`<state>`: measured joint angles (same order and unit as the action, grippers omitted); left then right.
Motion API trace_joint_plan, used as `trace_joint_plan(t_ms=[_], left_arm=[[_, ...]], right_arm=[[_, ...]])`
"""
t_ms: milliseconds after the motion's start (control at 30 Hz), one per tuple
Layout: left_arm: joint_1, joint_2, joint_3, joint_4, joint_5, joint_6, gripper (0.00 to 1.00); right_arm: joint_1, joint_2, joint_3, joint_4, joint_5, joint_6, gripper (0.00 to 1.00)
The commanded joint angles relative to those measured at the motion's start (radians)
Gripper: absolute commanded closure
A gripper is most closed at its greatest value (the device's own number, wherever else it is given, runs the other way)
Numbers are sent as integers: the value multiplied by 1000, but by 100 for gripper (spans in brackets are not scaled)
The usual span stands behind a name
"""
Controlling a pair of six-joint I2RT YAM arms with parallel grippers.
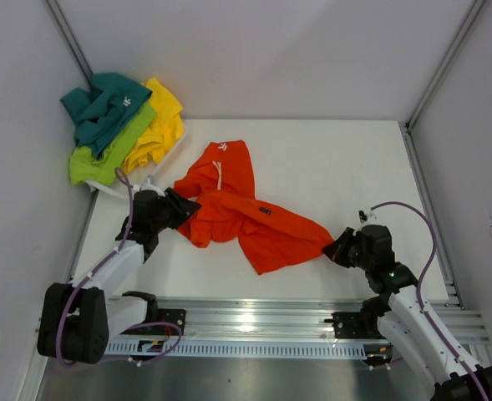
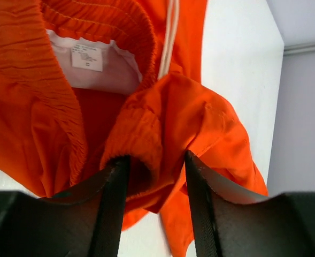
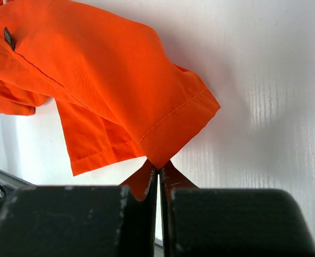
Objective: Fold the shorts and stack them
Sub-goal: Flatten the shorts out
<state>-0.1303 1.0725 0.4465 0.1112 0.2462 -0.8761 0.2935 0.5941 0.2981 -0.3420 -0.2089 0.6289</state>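
The orange shorts [image 1: 229,209] lie crumpled across the middle of the white table [image 1: 329,167], one leg stretching to the right. My left gripper [image 1: 183,206] is at their left edge. In the left wrist view its jaws [image 2: 154,158] stand apart around a loose fold of the orange waistband [image 2: 146,134], which is not pinched flat. A white label [image 2: 87,56] and a drawstring [image 2: 170,32] show beyond. My right gripper [image 1: 339,248] is shut on the hem corner of the orange leg [image 3: 168,123], pinched at the fingertips [image 3: 158,168].
Teal shorts [image 1: 103,104], lime green shorts [image 1: 103,159] and yellow shorts [image 1: 164,117] sit heaped at the back left corner on a white holder [image 1: 149,180]. Grey walls close in the left, back and right. A metal rail [image 1: 246,322] runs along the near edge.
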Motion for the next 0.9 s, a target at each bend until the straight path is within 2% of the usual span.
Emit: trace_joint_plan(t_ms=[0,33,133,167,200,233,400,467,567,700,833,867], left_arm=[[6,40,8,75,-45,-26,54],[6,43,3,80,-65,-32,62],[6,35,4,87,-94,-35,79],[11,27,11,81,-102,-34,91],[14,23,44,67,-107,-28,98],[20,18,58,55,-107,-20,100],[75,9,263,-60,-64,84,100],[83,7,389,-126,-83,120,98],[84,-29,463,-199,-116,163,98],[84,-129,434,-161,-154,178,98],[83,-287,246,-63,-141,172,99],[78,-372,204,-36,-127,164,99]], right_arm=[[7,-11,1,-6,-1,-1,100],[7,-11,1,-6,-1,0,100],[6,-13,3,-8,0,-3,100],[6,-11,4,-6,3,-5,100],[6,-10,6,-6,9,-5,100],[7,-5,18,-5,12,-9,100],[-2,62,93,24,54,-43,100],[-31,111,124,38,45,-57,100],[-88,160,139,67,-6,-69,100],[-142,170,119,89,-27,-70,100],[-181,182,99,89,-15,-69,100],[-189,187,96,92,-12,-67,100]])
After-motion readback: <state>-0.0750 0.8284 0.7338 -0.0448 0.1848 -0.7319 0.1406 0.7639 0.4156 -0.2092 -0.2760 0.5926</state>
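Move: The shorts' waistband fold is already between the left hand's open fingers, about 2 cm ahead, 1 cm left and 1 cm below; the drawstring lies some 9 cm ahead and 7 cm right of that hand, the black label level and roughly 19 cm right. The right hand already pinches the hem corner; from it the lower leg's corner is about 17 cm left and 6 cm back, the black label 16 cm left and 10 cm ahead. Left fingers pinch the waistband and lift it about 17 cm, while the right hand goes forward and up. ##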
